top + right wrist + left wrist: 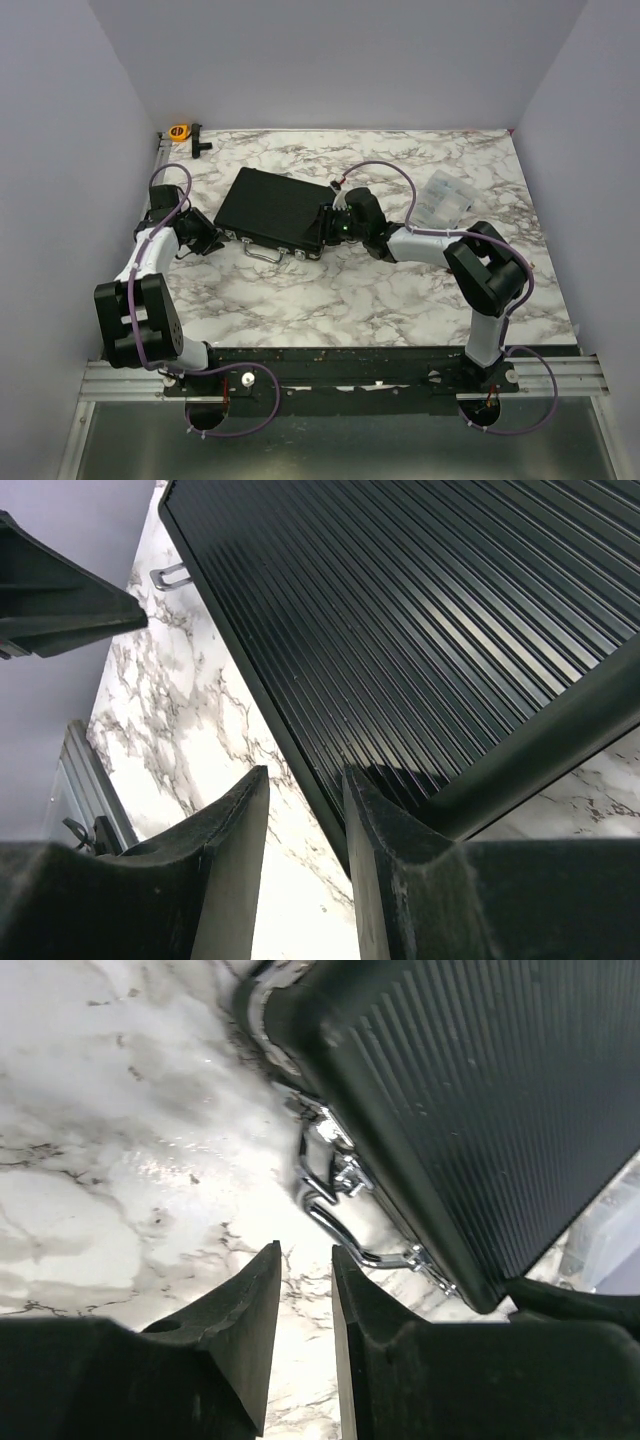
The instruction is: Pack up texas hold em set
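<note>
The black hinged case (270, 208) lies closed on the marble table, its ribbed lid up and its silver handle (263, 254) facing the near side. No chips, cards or discs show. My left gripper (208, 240) sits at the case's near left corner; in the left wrist view its jaws (305, 1250) stand narrowly apart and empty over bare table, with the handle (330, 1200) and case (480, 1090) just ahead. My right gripper (328, 226) is at the case's right corner; its jaws (305, 772) are narrowly apart, with the right one over the lid's edge (420, 610).
A clear plastic box (443, 198) lies to the right of the case. An orange tape roll (179, 131) and a small black piece (200, 142) sit at the back left corner. White walls enclose the table on three sides.
</note>
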Controlling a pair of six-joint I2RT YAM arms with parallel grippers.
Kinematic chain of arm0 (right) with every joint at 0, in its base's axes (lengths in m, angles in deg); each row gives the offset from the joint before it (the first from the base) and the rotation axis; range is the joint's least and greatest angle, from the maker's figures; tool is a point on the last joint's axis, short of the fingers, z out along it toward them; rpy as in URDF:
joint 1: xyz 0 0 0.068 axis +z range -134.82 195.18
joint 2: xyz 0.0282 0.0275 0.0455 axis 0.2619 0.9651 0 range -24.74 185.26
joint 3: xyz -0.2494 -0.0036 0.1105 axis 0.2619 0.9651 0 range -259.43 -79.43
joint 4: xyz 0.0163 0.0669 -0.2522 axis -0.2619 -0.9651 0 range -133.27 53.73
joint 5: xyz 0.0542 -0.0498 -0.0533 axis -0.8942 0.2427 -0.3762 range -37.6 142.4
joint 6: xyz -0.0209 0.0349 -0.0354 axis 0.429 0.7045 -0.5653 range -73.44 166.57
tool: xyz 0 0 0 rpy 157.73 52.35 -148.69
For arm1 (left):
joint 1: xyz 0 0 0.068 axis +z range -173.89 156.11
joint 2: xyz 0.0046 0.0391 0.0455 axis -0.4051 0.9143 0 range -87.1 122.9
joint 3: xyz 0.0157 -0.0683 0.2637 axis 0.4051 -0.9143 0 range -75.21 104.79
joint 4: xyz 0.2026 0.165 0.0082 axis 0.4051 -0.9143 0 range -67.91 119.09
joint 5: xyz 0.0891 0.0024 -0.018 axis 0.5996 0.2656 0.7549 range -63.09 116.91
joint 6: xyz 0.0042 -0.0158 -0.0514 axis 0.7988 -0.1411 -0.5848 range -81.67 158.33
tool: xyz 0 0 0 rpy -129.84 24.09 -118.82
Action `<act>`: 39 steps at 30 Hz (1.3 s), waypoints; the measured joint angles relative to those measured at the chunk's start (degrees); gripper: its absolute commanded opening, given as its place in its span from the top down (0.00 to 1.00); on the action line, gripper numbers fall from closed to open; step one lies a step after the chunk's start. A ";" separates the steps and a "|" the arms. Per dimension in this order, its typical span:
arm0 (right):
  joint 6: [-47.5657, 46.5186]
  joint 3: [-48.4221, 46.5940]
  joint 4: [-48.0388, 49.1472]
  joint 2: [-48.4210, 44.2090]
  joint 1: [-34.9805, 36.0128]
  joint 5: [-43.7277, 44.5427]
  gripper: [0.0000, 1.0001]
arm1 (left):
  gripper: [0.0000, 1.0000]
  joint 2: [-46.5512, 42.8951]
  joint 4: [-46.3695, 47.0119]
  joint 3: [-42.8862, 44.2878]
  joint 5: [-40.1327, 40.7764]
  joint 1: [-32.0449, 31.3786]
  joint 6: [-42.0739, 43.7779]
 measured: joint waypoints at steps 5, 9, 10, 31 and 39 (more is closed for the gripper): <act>0.24 0.50 1.66 0.28 -0.09 -0.48 0.61 | 0.71 1.95 -1.16 0.00 3.41 0.00 -0.39; 0.24 1.03 2.69 0.28 -0.09 -0.48 0.61 | 0.66 3.02 -1.09 0.00 4.00 0.00 -0.61; 0.24 1.07 2.84 0.28 -0.09 -0.48 0.61 | 0.65 3.02 -1.01 0.00 4.00 0.00 -0.61; 0.24 1.31 3.28 0.28 -0.15 -0.55 0.62 | 0.52 5.60 1.51 1.22 6.99 -0.02 -3.48; 0.24 1.31 3.28 0.28 -0.15 -0.57 0.63 | 0.53 7.34 -0.31 2.03 8.28 -0.02 -3.45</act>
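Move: The case's left latch is about 3 cm ahead of the left hand, 2 cm to its right and some 5 cm below; the handle is about 10 cm to the right, level fore and aft, and about 5 cm below. The closed case's middle lies some 8 cm ahead, 15 cm right and 5 cm below. From the right hand at the front right corner, the case's middle is about 7 cm ahead, 10 cm left and 3 cm below, and the left latch about 2 cm ahead, 22 cm left and 3 cm below. The left hand dips about 2 cm at the case's front left corner, comes back up and slightly forward while its fingers open from about a quarter to half, then sinks again some 4 cm, easing left and tipping its fingers a little more steeply down, so that they end low beside the left latch and near the handle's left end. The right hand stays put, part-open, its fingers still at the case's front right corner as though to steady it. ##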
